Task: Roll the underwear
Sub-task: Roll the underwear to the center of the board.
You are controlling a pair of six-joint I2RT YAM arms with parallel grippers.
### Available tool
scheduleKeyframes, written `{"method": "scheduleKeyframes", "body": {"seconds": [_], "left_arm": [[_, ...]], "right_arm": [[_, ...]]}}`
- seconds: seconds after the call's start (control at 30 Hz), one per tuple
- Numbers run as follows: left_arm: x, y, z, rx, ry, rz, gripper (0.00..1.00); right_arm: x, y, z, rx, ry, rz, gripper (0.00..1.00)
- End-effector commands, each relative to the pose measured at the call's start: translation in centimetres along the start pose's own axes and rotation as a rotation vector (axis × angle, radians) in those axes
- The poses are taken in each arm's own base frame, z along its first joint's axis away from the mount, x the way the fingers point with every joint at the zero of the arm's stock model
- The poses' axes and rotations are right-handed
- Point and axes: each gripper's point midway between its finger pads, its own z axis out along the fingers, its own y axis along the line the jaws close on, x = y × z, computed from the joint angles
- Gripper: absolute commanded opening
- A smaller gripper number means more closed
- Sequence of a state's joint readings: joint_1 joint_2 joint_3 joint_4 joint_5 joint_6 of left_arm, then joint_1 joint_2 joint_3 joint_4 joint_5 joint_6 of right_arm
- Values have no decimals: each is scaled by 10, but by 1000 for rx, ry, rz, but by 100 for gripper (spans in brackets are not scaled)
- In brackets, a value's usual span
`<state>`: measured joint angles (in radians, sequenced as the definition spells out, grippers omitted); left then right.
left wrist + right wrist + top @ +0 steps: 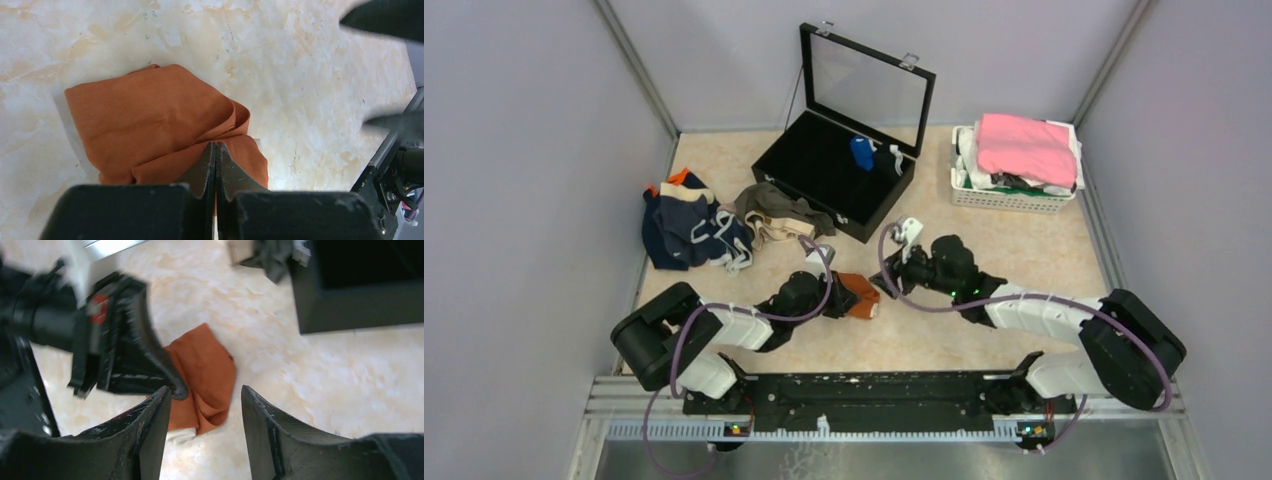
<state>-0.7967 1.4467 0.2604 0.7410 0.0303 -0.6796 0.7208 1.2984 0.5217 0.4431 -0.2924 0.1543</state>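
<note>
The rust-orange underwear (pixel 864 297) lies partly folded on the marble tabletop between the two arms. It fills only part of the left wrist view (pixel 150 115), and in the right wrist view (pixel 207 362) a white tag shows at its near edge. My left gripper (pixel 842 300) (pixel 216 145) is shut, its tips pinched together on a fold of the orange cloth. My right gripper (pixel 892 284) (pixel 205 390) hovers just right of the cloth, jaws open with nothing between them. More underwear is heaped at the back left: navy with white trim (pixel 689 230) and olive-brown (pixel 774 205).
An open black box (pixel 824 170) with a glass lid stands behind the cloth, and its corner shows in the right wrist view (pixel 360 300). A white basket (pixel 1009 197) at the back right holds a bright pink cloth (pixel 1024 145). Grey walls close in both sides.
</note>
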Motion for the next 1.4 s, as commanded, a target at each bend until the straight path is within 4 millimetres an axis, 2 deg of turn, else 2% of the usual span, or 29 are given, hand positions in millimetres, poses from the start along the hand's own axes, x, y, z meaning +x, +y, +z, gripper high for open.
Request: {"method": "scheduleKeyframes", "body": {"seconds": [0.0,0.17,0.23,0.43,0.73,1.03,1.1,1.2,1.37], "left_arm": [[59,61,-19,-219,191,28,0],[59,62,-20,-221,193,32,0],[60,62,-20,-220,194,31,0],[60,62,-19,-221,195,32,0],[59,61,-18,-218,199,39,0],[59,60,-17,-212,201,37,0],[59,59,-15,-210,203,40,0],[60,59,-14,-208,207,42,0],[57,57,-13,-201,200,43,0]], "right_arm": [[-7,25,3,26,-56,-441,54],[22,44,6,-24,3,-727,54],[34,53,9,-56,29,-786,54],[60,60,20,-44,102,-921,54],[82,59,30,-38,182,-1021,54],[93,51,34,-8,243,-1059,52],[94,47,33,11,264,-1067,49],[97,43,32,20,281,-1073,38],[106,37,31,38,314,-1070,5]]}}
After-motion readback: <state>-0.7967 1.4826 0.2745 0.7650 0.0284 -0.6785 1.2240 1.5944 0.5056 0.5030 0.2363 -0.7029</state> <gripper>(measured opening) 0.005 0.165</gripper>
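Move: The underwear bundle lies under the left fingertips, its middle about 2 cm ahead of them, 1 cm right and 1 cm below. From the raised, half-open right hand it is roughly 3 cm back, 5 cm left and 10 cm down. From that same hand the black box's middle is some 23 cm ahead and 10 cm left, and the grey clothes are about 13 cm ahead and 20 cm left. The right fingers pinch the bundle's near edge beside the left gripper. To get there, the hand swings back and left, then sinks, ending about 9 cm lower and 6 cm back, while it rolls some 60 degrees counter-clockwise as seen from behind the hand; only then do the fingers close. The left hand stays put, its shut fingertips still resting on the fold. ##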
